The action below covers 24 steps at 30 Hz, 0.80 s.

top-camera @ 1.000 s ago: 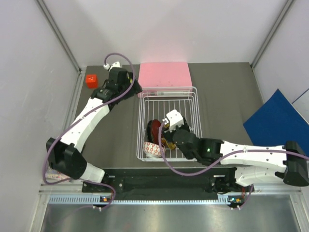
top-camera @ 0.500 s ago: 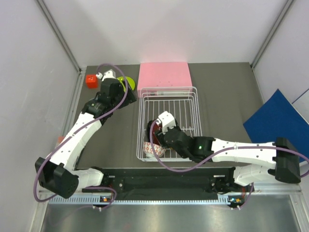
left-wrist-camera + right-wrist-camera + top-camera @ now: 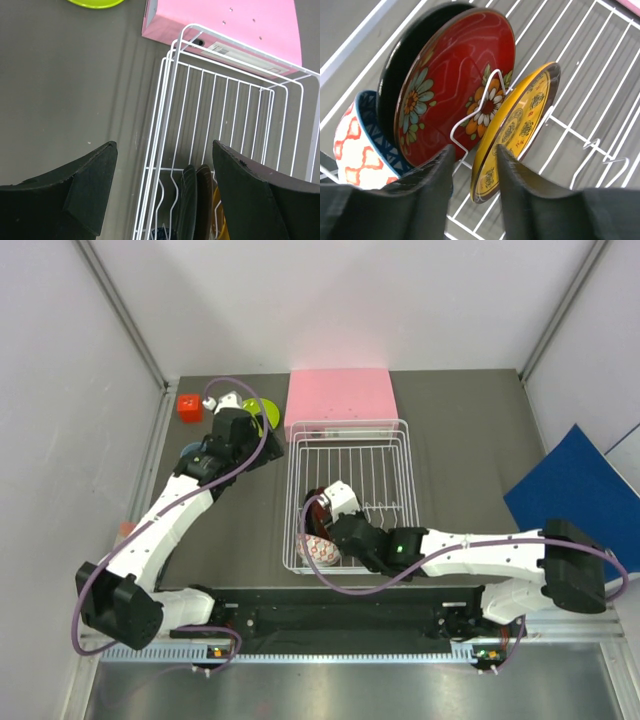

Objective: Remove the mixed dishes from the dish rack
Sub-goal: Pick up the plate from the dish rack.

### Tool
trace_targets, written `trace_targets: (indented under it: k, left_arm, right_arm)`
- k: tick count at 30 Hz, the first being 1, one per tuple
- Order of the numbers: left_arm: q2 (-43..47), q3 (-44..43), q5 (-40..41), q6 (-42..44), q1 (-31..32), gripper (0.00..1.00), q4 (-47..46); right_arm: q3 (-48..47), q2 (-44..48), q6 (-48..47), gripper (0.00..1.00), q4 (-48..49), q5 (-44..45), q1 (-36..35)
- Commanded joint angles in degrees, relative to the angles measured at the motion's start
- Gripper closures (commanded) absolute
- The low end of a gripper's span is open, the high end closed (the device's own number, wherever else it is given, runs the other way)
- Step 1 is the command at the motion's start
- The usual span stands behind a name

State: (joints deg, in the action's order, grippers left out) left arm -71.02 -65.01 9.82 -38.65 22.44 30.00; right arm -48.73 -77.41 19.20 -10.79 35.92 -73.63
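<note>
The white wire dish rack (image 3: 396,455) holds four dishes at its near left end. They are a black plate, a red flowered plate (image 3: 455,80), a yellow-amber patterned plate (image 3: 520,125) and a small red-white bowl (image 3: 352,145) with a blue inside. My right gripper (image 3: 475,152) reaches into the rack (image 3: 600,65) and straddles the yellow plate's lower rim. A gap still shows beside its left finger (image 3: 432,172). My left gripper (image 3: 165,185) hangs wide open and empty over the rack's left edge (image 3: 165,100). The lime green plate (image 3: 262,412) lies flat on the table behind the left gripper (image 3: 240,432).
A flat pink box (image 3: 340,393) lies against the rack's far end. A small red cube (image 3: 189,406) sits at the back left. A blue sheet (image 3: 575,485) leans at the right wall. Grey walls close in the table on three sides.
My left arm has drawn back from the far left, uncovering the lime green plate. My right gripper has slid left along the rack and its jaws have narrowed around the yellow plate's rim.
</note>
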Motion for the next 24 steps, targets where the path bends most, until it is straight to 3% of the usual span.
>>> trace_targets:
  k: [1, 5, 10, 24]
  left_arm:
    - [0.36, 0.85, -0.51, -0.02, 0.06, 0.19, -2.84]
    - [0.19, 1.03, -0.51, 0.07, 0.06, 0.19, -3.10]
    - [-0.08, 1.21, -0.77, 0.07, 0.06, 0.20, -3.37]
    - [0.01, 1.73, -0.77, 0.07, 0.06, 0.20, -3.72]
  right_arm:
    - [-0.66, -1.43, 0.93, 0.65, 0.95, -0.33, 0.50]
    - [-0.84, -2.13, 0.93, 0.72, 0.33, -0.15, 0.50]
    - [-1.02, -1.61, 0.84, 1.00, -1.08, 0.55, 0.41]
    - [-8.92, 5.94, -3.99, 1.00, -11.09, 9.25, -2.84]
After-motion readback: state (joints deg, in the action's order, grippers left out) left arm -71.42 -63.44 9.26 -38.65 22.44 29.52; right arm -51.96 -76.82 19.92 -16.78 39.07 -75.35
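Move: Just ahead of the right hand stands the yellow plate, its near rim already between the open fingertips and its middle about 4 cm forward and 4 cm below. The red plate stands some 6 cm to the left of it, the dark plate roughly 3 cm farther left; the patterned bowl is about 7 cm left of the hand, 2 cm back and 5 cm lower. From the left hand the yellow plate lies about 20 cm right, 13 cm back and 13 cm down. Sinking about 1.5 cm over the near rim of the yellow plate, the right hand shuts its part-open fingers and pinches the thin rim, pauses briefly at the bottom, then draws up about 3 cm with the plate in its grip, the wrist hardly turning. ##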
